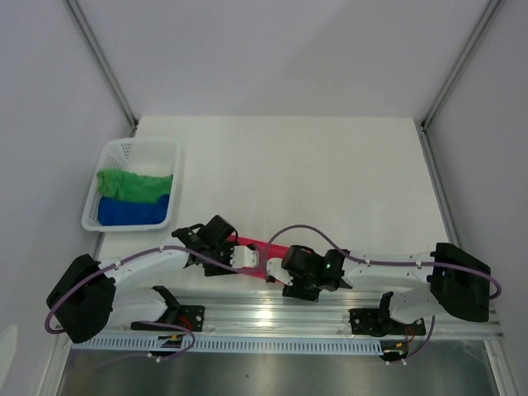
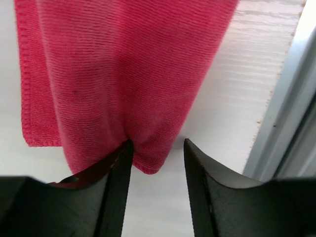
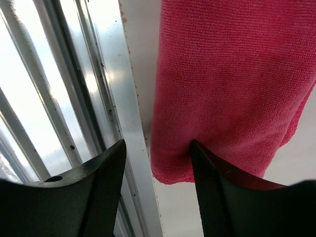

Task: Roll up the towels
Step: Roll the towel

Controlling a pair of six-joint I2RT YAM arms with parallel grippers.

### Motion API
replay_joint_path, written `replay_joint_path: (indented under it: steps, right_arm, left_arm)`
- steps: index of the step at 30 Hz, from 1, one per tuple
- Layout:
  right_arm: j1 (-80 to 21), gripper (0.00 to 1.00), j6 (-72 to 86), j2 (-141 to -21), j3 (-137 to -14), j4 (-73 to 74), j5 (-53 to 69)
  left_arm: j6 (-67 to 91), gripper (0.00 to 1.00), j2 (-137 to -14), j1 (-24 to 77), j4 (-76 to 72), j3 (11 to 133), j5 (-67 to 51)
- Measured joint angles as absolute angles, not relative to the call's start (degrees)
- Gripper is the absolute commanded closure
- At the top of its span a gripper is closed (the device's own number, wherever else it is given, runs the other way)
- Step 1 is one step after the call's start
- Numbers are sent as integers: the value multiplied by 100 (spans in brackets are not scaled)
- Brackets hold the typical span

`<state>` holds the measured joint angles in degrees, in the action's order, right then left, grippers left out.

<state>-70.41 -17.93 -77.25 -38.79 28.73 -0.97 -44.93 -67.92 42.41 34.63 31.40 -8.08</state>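
Observation:
The pink-red towel (image 1: 266,247) lies as a folded strip near the table's front edge, mostly hidden under both wrists. My left gripper (image 1: 247,257) stands open at one end of it. In the left wrist view the towel (image 2: 123,74) has its rounded end between the jaws of the left gripper (image 2: 157,148), and the left fingertip (image 2: 124,150) presses into the fold. My right gripper (image 1: 276,266) is open at the other end. There the towel (image 3: 232,84) reaches in between the jaws of the right gripper (image 3: 157,148), and one fingertip (image 3: 197,150) touches it. The green towel (image 1: 132,183) and the blue towel (image 1: 132,211) lie in the basket.
A white mesh basket (image 1: 124,147) stands at the table's left edge. The metal mounting rail (image 1: 330,318) runs along the front edge, right beside the pink-red towel's ends (image 3: 113,74). Grey walls and frame posts close in the table at the back and sides.

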Motion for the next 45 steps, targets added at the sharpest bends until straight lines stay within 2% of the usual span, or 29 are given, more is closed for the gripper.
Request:
replay_joint_path:
  steps: [1,3,4,6,9,12,15,16,18,21,23,26,27,30,36,45]
  right_arm:
    - [-7041,53,-1811,-7776,-3861,2840,-130]
    - [-7046,67,-1857,-7830,-3859,2777,-239]
    - [-7037,76,-1876,-7846,-3859,2746,-318]
    - [-7028,81,-1920,-7848,-3859,2707,-425]
    - [-7015,88,-1944,-7793,-3859,2718,-405]
    - [-6960,86,-2005,-7651,-3859,2790,-165]
    - [-6952,64,-2032,-7505,-3859,2867,51]
    - [-6952,52,-2047,-7487,-3859,2877,95]
    - [-6952,44,-2036,-7481,-3857,2888,185]
    - [-6958,44,-2064,-7513,-3852,2882,307]
    - [-6987,46,-2067,-7651,-3852,2853,307]
    - [-7037,70,-2154,-7933,-3935,2825,121]
    - [-7030,81,-2165,-7979,-3970,2823,34]
    - [-7017,93,-2182,-8055,-4049,2840,-126]
    - [-7013,100,-2287,-7988,-4104,2985,198]
    - [-6383,99,-2628,-7529,-4346,3686,1870]
  left_arm:
    - [-4473,65,-6818,4241,3400,3142,-762]
    - [-4410,81,-6869,4241,3216,3140,-622]
    - [-4381,93,-6904,4241,3138,3146,-550]
    - [-4313,99,-6917,4241,3094,3155,-462]
    - [-4246,99,-6912,4244,3129,3175,-462]
    - [-4180,99,-6884,4241,3258,3216,-499]
    - [-4080,99,-6759,4241,3509,3227,-628]
    - [-4042,99,-6700,4241,3599,3227,-674]
    - [-3990,99,-6654,4241,3708,3227,-733]
    - [-3924,99,-6657,4241,3793,3227,-794]
    - [-3883,99,-6657,4235,3833,3229,-832]
    - [-3824,99,-6657,4202,3876,3234,-888]
    - [-3793,99,-6657,4187,3889,3234,-908]
    - [-3734,99,-6657,4093,3940,3236,-985]
    - [-3645,99,-6504,3970,4375,3297,-1271]
    - [-3704,99,-6121,3868,5509,3664,-1865]
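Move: The left hand is down beside the red towel's near left corner, which lies only about 1 cm ahead; the towel's middle is some 13 cm to the right and 2 cm ahead, and the table edge about 6 cm straight back. The right hand stands likewise at the near right corner, about 1 cm ahead, with the towel's middle some 12 cm to its left and 6 cm farther out, and the table edge roughly 1 cm straight back. The left hand slides forward 1–2 cm while its open fingers shut on the red towel's near left corner, then draws that corner back about 7 cm towards the base, easing a little left and lifting some 3 cm late on. The right hand edges forward and nearly closes, then reopens while backing up and dips in again to pinch the near right corner, before pulling back about 3 cm and rising as much, both hands' fingertips swinging about 15 degrees towards the base. ##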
